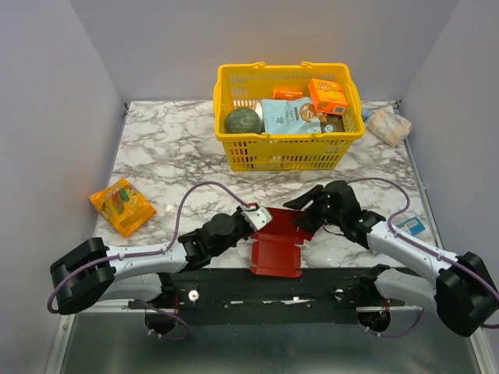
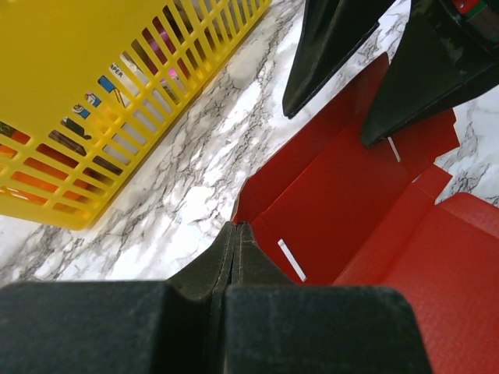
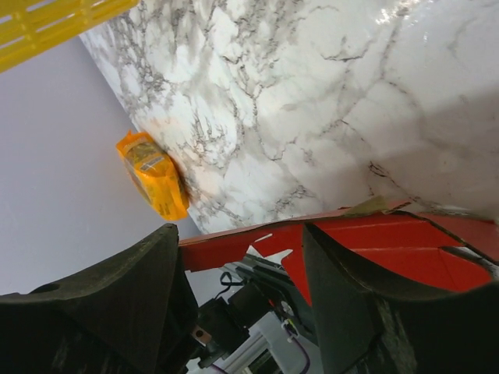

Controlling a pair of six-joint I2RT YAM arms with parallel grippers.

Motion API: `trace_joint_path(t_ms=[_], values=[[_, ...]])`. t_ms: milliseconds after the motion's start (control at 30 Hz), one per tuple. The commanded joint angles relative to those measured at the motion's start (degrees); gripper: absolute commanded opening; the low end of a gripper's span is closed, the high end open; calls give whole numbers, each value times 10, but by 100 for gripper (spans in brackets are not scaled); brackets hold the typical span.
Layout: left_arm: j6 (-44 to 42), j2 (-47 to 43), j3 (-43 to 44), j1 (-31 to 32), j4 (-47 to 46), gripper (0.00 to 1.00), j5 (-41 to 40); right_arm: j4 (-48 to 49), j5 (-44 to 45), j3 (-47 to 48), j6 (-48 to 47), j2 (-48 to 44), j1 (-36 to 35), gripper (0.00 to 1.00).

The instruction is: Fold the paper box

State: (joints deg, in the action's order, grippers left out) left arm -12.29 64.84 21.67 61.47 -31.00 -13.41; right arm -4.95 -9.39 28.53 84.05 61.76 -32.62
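The paper box (image 1: 277, 248) is a bright red creased sheet lying partly folded at the near middle of the table, between both arms. My left gripper (image 1: 260, 218) is shut on its left wall. In the left wrist view the jaws meet at the gripper's tip (image 2: 236, 227), right on the edge of the raised red wall (image 2: 327, 202). My right gripper (image 1: 306, 209) is open over the box's far right part. In its own view the right gripper (image 3: 238, 234) has its fingers wide apart, and a red flap (image 3: 234, 243) runs between them.
A yellow basket (image 1: 282, 140) holding an orange carton (image 1: 327, 95), a blue packet and a green round thing stands behind the box. An orange snack packet (image 1: 122, 205) lies at the left. A wrapped bag (image 1: 388, 125) sits at the back right and a small blue card (image 1: 411, 226) near the right arm.
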Motion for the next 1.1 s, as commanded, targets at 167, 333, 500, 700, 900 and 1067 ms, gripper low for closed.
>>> trace_joint_path(t_ms=[167,333,500,700,900,1067], values=[[-62,11,1,66,-40,0,-99,5,-41,-17,48,6,8,69],[-83,21,2,91,-57,1,-139,2,-48,-18,54,-1,8,61],[-95,42,7,107,-69,13,-173,2,-57,-21,59,-3,8,49],[-112,57,8,128,-79,32,-202,3,-51,-29,66,-8,9,27],[-107,49,4,131,-89,53,-206,4,-50,-27,59,-3,9,1],[-73,0,2,129,-73,81,-205,4,-28,-22,43,-6,9,0]])
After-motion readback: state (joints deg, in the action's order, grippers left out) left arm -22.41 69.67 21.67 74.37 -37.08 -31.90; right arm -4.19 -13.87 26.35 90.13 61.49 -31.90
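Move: Between the hands stands the paper box's far wall, its middle about 7 cm to the right of the left hand and level with it, a centimetre lower; its left end is right at those shut fingertips. From the right hand, whose open fingers straddle the wall, that middle is some 4 cm to the left and a centimetre lower. The near panel lies about 13 cm back and 4 cm left of the right hand, 5 cm below; the yellow basket is some 23 cm ahead. Closing from wide open to shut, the right fingers pinch the upper edge of the box's far wall while that hand eases about 1 cm back. Meanwhile the left hand draws back about 2 cm and slightly right, dipping again after a small rise; its wrist tilts up roughly 10 degrees and its shut fingers spread wide around the wall's left end. ##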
